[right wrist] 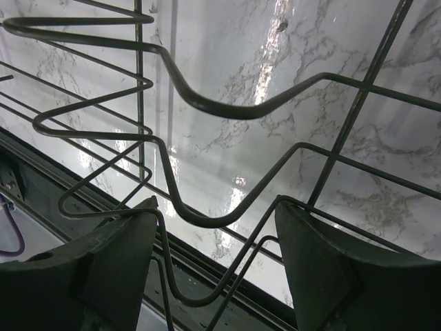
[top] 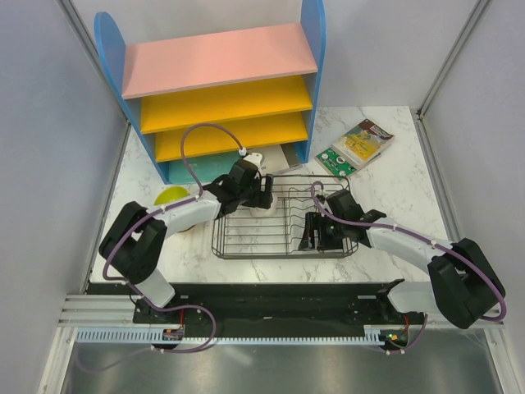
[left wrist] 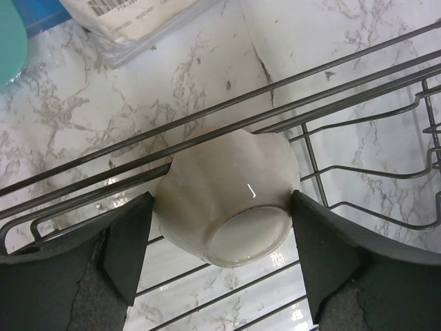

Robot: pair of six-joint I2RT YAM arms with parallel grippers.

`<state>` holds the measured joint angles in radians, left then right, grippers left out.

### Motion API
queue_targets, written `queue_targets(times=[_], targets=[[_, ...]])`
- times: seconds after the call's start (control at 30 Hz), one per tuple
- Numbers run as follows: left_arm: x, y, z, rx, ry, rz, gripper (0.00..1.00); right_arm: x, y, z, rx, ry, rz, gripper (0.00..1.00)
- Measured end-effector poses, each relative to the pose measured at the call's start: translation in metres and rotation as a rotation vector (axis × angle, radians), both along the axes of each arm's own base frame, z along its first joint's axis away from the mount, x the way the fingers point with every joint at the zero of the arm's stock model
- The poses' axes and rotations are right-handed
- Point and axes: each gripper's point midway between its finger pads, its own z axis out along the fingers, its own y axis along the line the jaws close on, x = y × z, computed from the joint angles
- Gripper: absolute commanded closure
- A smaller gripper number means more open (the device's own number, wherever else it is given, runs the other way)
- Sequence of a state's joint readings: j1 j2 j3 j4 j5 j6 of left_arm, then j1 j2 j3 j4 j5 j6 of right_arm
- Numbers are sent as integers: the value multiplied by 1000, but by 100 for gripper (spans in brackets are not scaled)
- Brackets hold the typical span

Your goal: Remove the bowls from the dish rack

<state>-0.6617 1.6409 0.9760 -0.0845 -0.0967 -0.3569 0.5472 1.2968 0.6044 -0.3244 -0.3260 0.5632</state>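
A white bowl (left wrist: pixel 231 200) lies on its side against the far wire wall of the black dish rack (top: pixel 279 255), its foot ring facing the left wrist camera. My left gripper (left wrist: pixel 224 210) is at the rack's far left corner, shut on this bowl with a finger pressed against each flank. The bowl still touches the rack wires. My right gripper (right wrist: pixel 217 227) hangs open inside the rack's right end (top: pixel 326 232), and only bent wire prongs (right wrist: pixel 207 110) pass between its fingers. A yellow-green bowl (top: pixel 171 195) sits on the table left of the rack, partly under the left arm.
A blue shelf unit (top: pixel 221 82) with pink and yellow boards stands right behind the rack. Printed packets (top: pixel 361 144) lie at the back right. A wrapped package (left wrist: pixel 138 21) and a teal object (left wrist: pixel 10 38) lie just beyond the rack's far wall.
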Motion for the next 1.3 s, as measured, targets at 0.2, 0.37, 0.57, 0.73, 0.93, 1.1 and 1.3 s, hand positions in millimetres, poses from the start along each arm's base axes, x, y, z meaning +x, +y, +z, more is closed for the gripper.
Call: queue_targets(times=[0.2, 0.37, 0.57, 0.73, 0.93, 1.1, 1.3], targets=[[-3, 0, -5, 12, 34, 3, 14, -1, 1, 0, 1, 1, 6, 24], [-2, -21, -14, -32, 80, -62, 15, -1, 1, 0, 1, 0, 6, 24], [1, -31, -15, -69, 88, -94, 17, 0, -1, 0, -7, -8, -1, 24], [4, -37, -15, -112, 84, -123, 17, 0, -3, 0, -10, -4, -7, 24], [7, -47, -16, -146, 78, -158, 25, 0, -4, -1, -13, 3, -16, 23], [8, -54, -14, -188, 71, -191, 43, 0, -4, -1, -14, 7, -22, 23], [6, -54, -7, -215, 47, -203, 73, -1, -4, -1, -13, 12, -22, 23]])
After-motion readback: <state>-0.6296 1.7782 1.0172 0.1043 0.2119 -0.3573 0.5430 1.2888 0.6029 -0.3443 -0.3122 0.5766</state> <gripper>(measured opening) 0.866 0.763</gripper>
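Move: The upturned white bowl sits between the left hand's open fingers, its middle about 2 cm below, 1 cm ahead and 1 cm to the right. The rack's rear rail runs roughly 4 cm ahead of the left hand, at its height, and the rack's wire divider stands about 7 cm to its right, level with it. From the right hand, at the rack's front right part, the bowl lies some 13 cm left and 10 cm ahead. Rightward along the rack's rear rail by about 5 cm, after a small dip of 1.5 cm, the left hand carries the bowl towards the divider. Its wrist turns clockwise and its left side sinks, each by about 10 degrees; the fingers keep their width on the bowl's sides while the grip effort rises. The right hand stays put among the wires at the rack's front right. ##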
